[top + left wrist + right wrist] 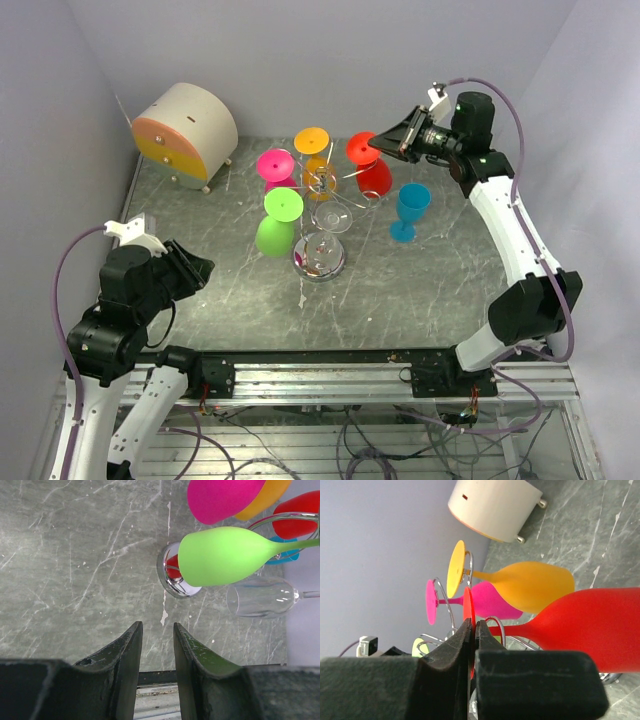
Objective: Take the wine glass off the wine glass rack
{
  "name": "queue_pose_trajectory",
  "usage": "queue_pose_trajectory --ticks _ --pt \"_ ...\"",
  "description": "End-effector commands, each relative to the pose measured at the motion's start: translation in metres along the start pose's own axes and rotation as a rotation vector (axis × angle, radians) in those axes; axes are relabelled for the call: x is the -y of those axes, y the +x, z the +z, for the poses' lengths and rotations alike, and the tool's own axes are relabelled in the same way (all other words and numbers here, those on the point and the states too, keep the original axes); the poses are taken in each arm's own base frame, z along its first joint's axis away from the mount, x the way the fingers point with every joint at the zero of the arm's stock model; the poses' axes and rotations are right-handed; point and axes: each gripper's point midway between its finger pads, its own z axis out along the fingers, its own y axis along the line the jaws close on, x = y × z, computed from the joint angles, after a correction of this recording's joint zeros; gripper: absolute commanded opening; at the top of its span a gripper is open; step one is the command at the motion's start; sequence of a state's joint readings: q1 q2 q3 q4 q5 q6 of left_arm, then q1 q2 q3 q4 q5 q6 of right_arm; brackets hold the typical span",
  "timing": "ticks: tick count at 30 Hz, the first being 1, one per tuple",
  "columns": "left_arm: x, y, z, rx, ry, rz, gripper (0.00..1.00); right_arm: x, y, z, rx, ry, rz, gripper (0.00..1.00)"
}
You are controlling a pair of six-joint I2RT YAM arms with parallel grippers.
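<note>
The wine glass rack (pixel 318 262) is a silver wire stand on a round chrome base at mid-table. A red wine glass (pixel 372 172) hangs bowl-down on its right side, its stem in a wire hook (pixel 501 626). My right gripper (pixel 372 147) is shut on the thin red foot disc of that glass (pixel 590 625); in the right wrist view the disc sits pinched between the fingertips (pixel 473 622). My left gripper (pixel 205 268) stays raised at the left, well short of the rack's base (pixel 170 575). Its jaws (pixel 157 626) are open with only table between them.
Green (pixel 276 228), pink (pixel 275 168), orange (pixel 314 150) and clear (pixel 328 225) glasses also hang on the rack. A blue glass (pixel 408 210) stands upright on the table right of it. A cream drum-shaped box with orange drawers (pixel 185 132) sits at the back left.
</note>
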State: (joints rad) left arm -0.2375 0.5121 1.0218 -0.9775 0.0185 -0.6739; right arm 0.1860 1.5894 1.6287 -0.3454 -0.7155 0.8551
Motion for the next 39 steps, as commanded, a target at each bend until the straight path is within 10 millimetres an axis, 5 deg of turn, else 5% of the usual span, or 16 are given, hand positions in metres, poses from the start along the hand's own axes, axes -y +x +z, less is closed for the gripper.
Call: queue_pose_trajectory --ticks 1,23,39 --pt "0.001 -0.005 -0.004 0.024 -0.002 -0.005 0.42 -0.028 -0.02 -0.019 0.103 -0.081 -0.021 0.0" --pt "0.0 -0.001 -0.001 0.014 0.002 -0.02 0.42 -0.034 0.006 -0.035 0.009 -0.123 -0.035 0.0" --pt "-0.001 0.0 0.0 0.014 -0.001 -0.017 0.42 -0.051 0.022 -0.007 -0.071 -0.152 -0.069 0.0"
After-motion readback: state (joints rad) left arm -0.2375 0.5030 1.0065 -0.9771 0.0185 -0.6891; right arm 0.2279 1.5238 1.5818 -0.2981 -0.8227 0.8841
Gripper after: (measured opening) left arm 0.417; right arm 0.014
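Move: The right hand already holds the red wine glass by the rim of its upturned foot; the glass's middle is about 8 cm below and 2 cm left, level fore and aft. The nearest curled rack hook lies roughly 5 cm back, 2 cm left and 5 cm below. The orange glass is 12 cm left and 1 cm ahead, the rack's centre post 11 cm left and 5 cm back. From the left hand, the red glass is some 22 cm ahead and 34 cm right, about level. Still pinching the red glass's foot, the right hand first lifts about 2.5 cm with a small shift to its right, then draws steadily back to end about 4 cm nearer the robot, keeping nearly all of that height. Over the last stretch it also swings some 3 cm left, towards the rack's centre post, turning slightly counter-clockwise while the fingers stay shut on the foot. ##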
